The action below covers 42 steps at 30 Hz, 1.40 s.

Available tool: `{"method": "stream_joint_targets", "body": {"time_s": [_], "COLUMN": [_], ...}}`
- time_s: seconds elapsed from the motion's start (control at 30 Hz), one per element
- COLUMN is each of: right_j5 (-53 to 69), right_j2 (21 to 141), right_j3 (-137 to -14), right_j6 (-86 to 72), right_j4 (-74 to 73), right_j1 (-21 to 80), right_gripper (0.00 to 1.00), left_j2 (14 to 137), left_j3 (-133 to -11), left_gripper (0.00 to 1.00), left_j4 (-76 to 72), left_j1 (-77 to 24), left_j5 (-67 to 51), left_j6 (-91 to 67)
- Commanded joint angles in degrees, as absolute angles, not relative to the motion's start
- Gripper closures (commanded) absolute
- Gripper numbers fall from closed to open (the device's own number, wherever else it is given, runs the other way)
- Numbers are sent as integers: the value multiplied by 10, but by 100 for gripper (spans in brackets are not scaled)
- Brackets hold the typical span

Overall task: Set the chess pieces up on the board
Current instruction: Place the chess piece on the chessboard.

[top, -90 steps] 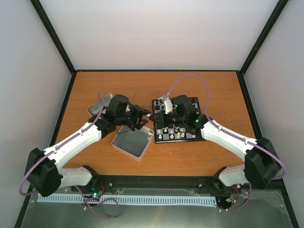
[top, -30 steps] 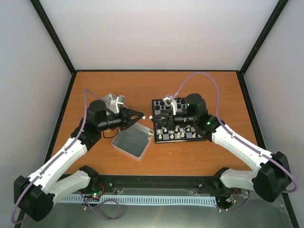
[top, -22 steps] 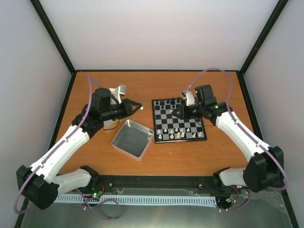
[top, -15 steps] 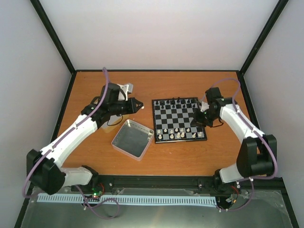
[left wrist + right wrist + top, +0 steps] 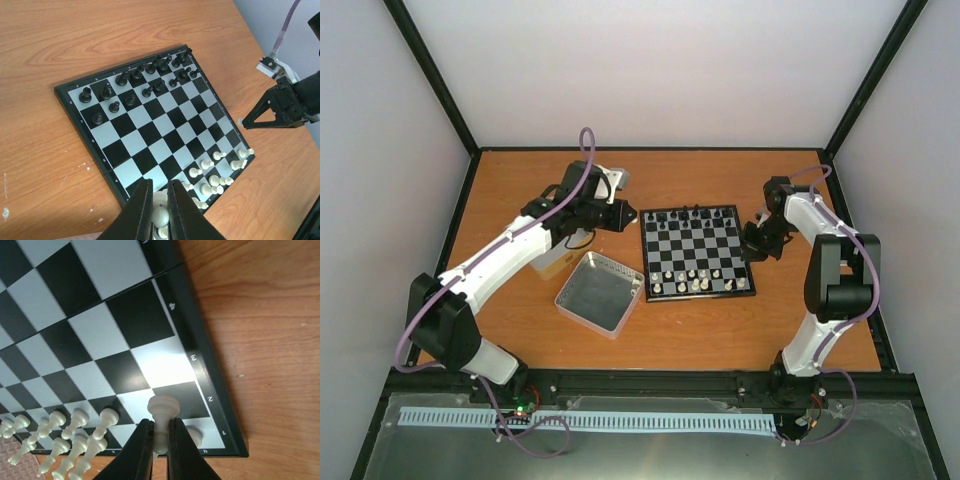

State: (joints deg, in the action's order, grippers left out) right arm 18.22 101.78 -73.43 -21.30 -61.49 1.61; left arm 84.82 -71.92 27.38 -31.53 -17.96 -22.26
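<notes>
The board (image 5: 696, 250) lies at the table's centre right, with black figures along its far rows and white chess pieces (image 5: 686, 282) on its near rows. My left gripper (image 5: 626, 215) hovers by the board's far-left corner, shut on a rounded white piece (image 5: 160, 216); in the left wrist view the board (image 5: 150, 132) and its white pieces (image 5: 215, 172) lie below. My right gripper (image 5: 754, 242) hangs at the board's right edge, shut on a white piece (image 5: 163, 407) held above the near-right corner squares (image 5: 125, 305), beside standing white pieces (image 5: 75, 430).
An open silver tin (image 5: 600, 292) sits just left of the board's near corner. A pale, deep box (image 5: 554, 263) stands under my left arm. Black pieces (image 5: 135, 77) crowd the board's far side. My right gripper (image 5: 272, 107) shows in the left wrist view, beyond the board's edge.
A second ago both grippers met tip to tip between tin and board. The left has swung toward the board's far-left corner, and the right has moved across to the board's right edge.
</notes>
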Motion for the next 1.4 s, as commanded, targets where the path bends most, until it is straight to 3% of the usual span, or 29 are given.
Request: {"method": "stream_joint_targets", "body": {"time_s": [0.0, 0.87, 1.17, 1.37], "right_j5": [196, 179, 179, 186], "right_j2": [1046, 1088, 1078, 1060], "right_j3": [-744, -728, -736, -762], "right_j6": [-222, -203, -197, -201], "right_j4": [-637, -650, -655, -658], "right_j1": [6, 5, 5, 5], "right_gripper": [97, 93, 81, 66], "left_j2": [868, 900, 903, 904], "left_j3": [-762, -771, -773, -777], "left_gripper": [99, 99, 99, 99], "left_j4": [295, 296, 294, 295], "left_j1": [-320, -320, -321, -322], "left_j5": [-164, -172, -176, -178], "left_j6": [-168, -157, -159, -157]}}
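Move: The right fingers hold a white pawn above the board's near right corner; its free second-row square on the right edge lies about 2 cm back, straight in line sideways and 5 cm below. The corner piece stands some 5 cm back, level sideways, and its first-row neighbour 5 cm back and 3 cm left; the nearest set pawn is 2 cm back and 6 cm left. From the left hand, the square is roughly 4 cm back, 26 cm right and 20 cm below. The right fingers set the pawn down on the edge square in front of the corner piece: the hand sinks about 3 cm, easing back some 2 cm with a tilt of about 10 degrees, pauses, then opens and lets go. The left hand, still gripping its own white piece, sinks some 2.5 cm high beyond the board's left side, edges slightly forward, then holds. ##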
